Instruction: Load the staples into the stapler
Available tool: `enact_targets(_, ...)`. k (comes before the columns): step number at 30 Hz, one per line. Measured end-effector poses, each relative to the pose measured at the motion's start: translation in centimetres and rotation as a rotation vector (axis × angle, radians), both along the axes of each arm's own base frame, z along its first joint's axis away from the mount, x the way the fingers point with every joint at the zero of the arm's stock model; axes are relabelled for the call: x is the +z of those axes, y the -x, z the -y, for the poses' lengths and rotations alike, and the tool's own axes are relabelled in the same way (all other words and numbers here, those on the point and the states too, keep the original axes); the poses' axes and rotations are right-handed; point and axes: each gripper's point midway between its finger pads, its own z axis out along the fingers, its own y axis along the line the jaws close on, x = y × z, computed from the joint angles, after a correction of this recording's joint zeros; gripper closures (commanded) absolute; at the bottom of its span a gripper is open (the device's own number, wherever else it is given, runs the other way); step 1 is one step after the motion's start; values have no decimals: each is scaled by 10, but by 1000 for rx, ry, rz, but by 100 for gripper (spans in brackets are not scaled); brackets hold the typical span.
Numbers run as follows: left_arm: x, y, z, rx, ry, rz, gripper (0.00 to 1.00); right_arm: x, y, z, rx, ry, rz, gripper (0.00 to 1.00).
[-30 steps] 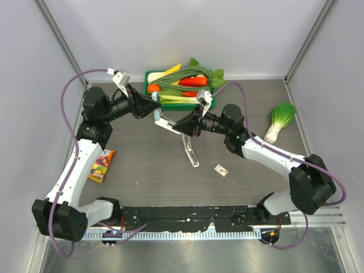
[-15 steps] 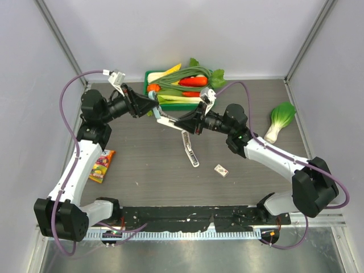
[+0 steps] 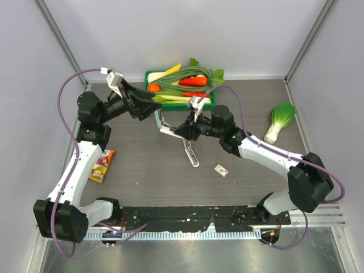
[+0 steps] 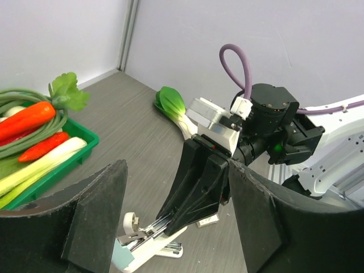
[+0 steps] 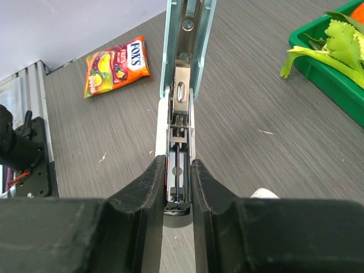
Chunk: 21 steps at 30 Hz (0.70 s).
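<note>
The stapler (image 3: 190,152) hangs swung open above the middle of the table, its white base running into my right gripper. My right gripper (image 3: 180,131) is shut on its metal magazine; in the right wrist view the fingers (image 5: 153,182) pinch the open channel of the stapler (image 5: 182,96) from both sides. My left gripper (image 3: 152,108) stands open just left of the stapler's raised cover. In the left wrist view its wide black fingers (image 4: 96,222) frame the stapler (image 4: 145,247) without touching it. The staples (image 3: 221,170), a small whitish box, lie flat on the table to the right, and show again as the staples (image 4: 207,220).
A green tray (image 3: 149,75) of toy vegetables stands at the back, close behind both grippers. A bok choy (image 3: 280,120) lies at the right. A colourful candy bag (image 3: 101,165) lies at the left beside the left arm.
My left gripper has opened and let go of the stapler's cover end. The right arm has shifted down and slightly nearer with the stapler still held.
</note>
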Motion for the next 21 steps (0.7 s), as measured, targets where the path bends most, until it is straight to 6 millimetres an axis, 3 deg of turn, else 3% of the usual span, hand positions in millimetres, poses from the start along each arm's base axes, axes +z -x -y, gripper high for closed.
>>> enact_targets(9,-9,-12,-13,107,-75,-26,0,-15,14,-16,-12,84,48,99)
enact_targets(14,-6,-19,-39,258,-157,-7,0,-36,20,-29,-32,132,50,99)
enact_targets(21,-8,-18,-90,487,-276,12,0,-81,30,-44,-48,255,68,99)
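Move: The right hand already pinches the front end of the blue stapler, whose middle lies some 6 cm to that hand's left and 2 cm ahead, with the lid standing open. Bare tabletop lies about 22 cm below, 5 cm left and 3 cm back; the white stapler lies at table level, 3 cm ahead and 5 cm right. From the empty left hand, the blue stapler is roughly 8 cm right, 2 cm ahead and 14 cm down. Still pinching the opened stapler by its front end, the right hand carries it down about 8 cm towards the tabletop, easing left and a little back, its fingers dipping some 15 degrees. The left hand, already clear of the lid, spreads its fingers fully and backs off about 9 cm to its left, swinging counter-clockwise and rolling its left side up. ##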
